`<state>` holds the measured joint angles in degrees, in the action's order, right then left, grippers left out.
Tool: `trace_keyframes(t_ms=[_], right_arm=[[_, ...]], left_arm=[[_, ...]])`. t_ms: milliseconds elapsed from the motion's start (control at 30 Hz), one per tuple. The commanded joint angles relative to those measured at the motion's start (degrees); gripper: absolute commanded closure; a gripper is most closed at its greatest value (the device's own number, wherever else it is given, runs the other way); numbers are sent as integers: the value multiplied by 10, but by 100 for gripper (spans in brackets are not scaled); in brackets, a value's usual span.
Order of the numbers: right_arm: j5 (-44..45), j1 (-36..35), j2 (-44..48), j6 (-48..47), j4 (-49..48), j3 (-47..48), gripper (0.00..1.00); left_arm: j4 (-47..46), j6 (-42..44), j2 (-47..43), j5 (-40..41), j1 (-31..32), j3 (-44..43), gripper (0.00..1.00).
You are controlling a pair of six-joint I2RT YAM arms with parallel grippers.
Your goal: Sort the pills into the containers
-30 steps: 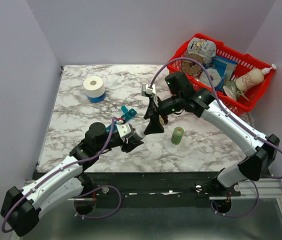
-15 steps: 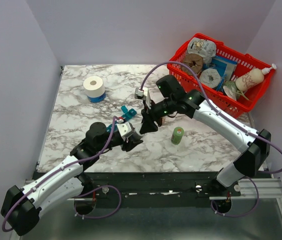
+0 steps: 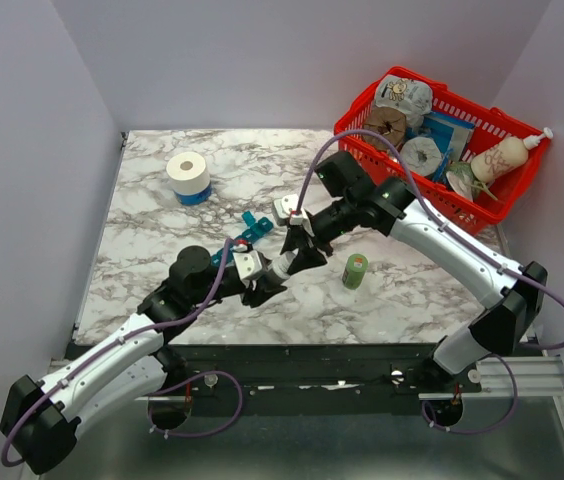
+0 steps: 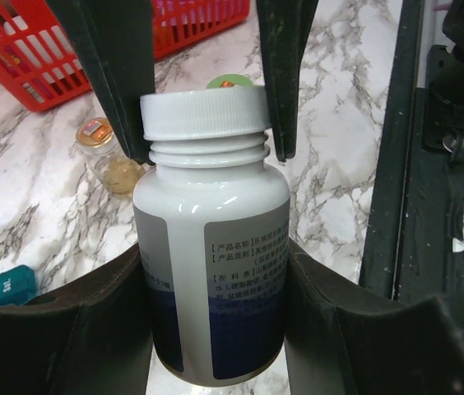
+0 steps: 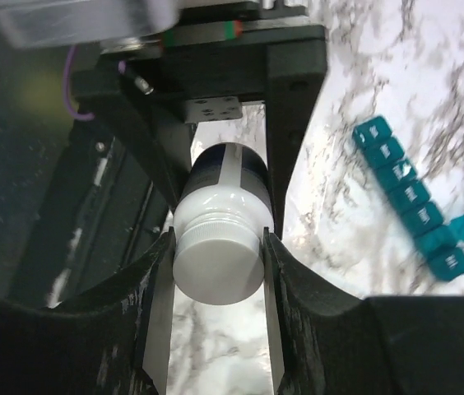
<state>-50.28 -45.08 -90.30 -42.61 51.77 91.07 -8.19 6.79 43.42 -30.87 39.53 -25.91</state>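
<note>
My left gripper (image 3: 262, 285) (image 4: 213, 263) is shut on the body of a white pill bottle (image 4: 211, 206) with a blue label, held above the table near its front. My right gripper (image 3: 297, 258) (image 5: 218, 243) faces it, its jaws closed on the bottle's white screw cap (image 5: 218, 265); its dark fingers (image 4: 121, 74) flank the cap in the left wrist view. The teal pill organiser (image 3: 252, 228) (image 5: 409, 193) lies on the marble just beyond the bottle, with one lid standing open. One teal end of it (image 4: 10, 286) shows in the left wrist view.
A green-capped bottle (image 3: 355, 271) (image 4: 230, 81) stands right of the grippers. A small glass vial with an orange cap (image 4: 109, 156) stands near it. A red wire basket (image 3: 364, 100) full of goods sits at the back right. A paper roll (image 3: 188, 175) stands at the back left.
My right gripper has swung down and to the left, onto the bottle's cap. My left gripper has kept hold of the bottle and barely moved.
</note>
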Motion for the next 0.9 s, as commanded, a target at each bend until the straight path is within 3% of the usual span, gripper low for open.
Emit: trace_keyframes(t_ms=[0, 167, 400, 500, 867], right_arm=[[-51, -4, 21, -186, 26, 30, 99], [-54, 0, -3, -168, 60, 75, 95], [85, 48, 0, 59, -53, 8, 91], [126, 73, -8, 105, -83, -54, 88], [231, 89, -81, 117, -148, -213, 80]], left_arm=[[40, 13, -11, -39, 2, -9, 100], [45, 9, -23, -24, -1, -1, 100], [81, 12, -25, 40, -25, 8, 100], [93, 20, -29, 44, -36, 10, 100], [111, 60, -68, 71, -38, 21, 100]])
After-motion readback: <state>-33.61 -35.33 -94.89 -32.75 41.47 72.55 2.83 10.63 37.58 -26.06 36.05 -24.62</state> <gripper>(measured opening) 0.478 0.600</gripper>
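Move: The right fingers are round the white cap, still on the white bottle held in the left gripper; from the left hand the cap is some 4 cm up and 3 cm to the right. From the right hand, the green bottle by which the cap will come down stands about 9 cm ahead, 15 cm to the right and 20 cm below. The amber pill bottle is about 9 cm beyond it and 7 cm left of it; the teal pill box lies roughly 17 cm ahead and 12 cm left of the right hand. Finish the twist with the right wrist, some 15 degrees more, and lift the pinched cap about 4 cm off the bottle's neck. Then swing it forward, right and steeply down, some 18 cm from the top, towards the green bottle, tipping the fingers further down. Keep the left grip on the bottle and ease it a few centimetres left and down. ##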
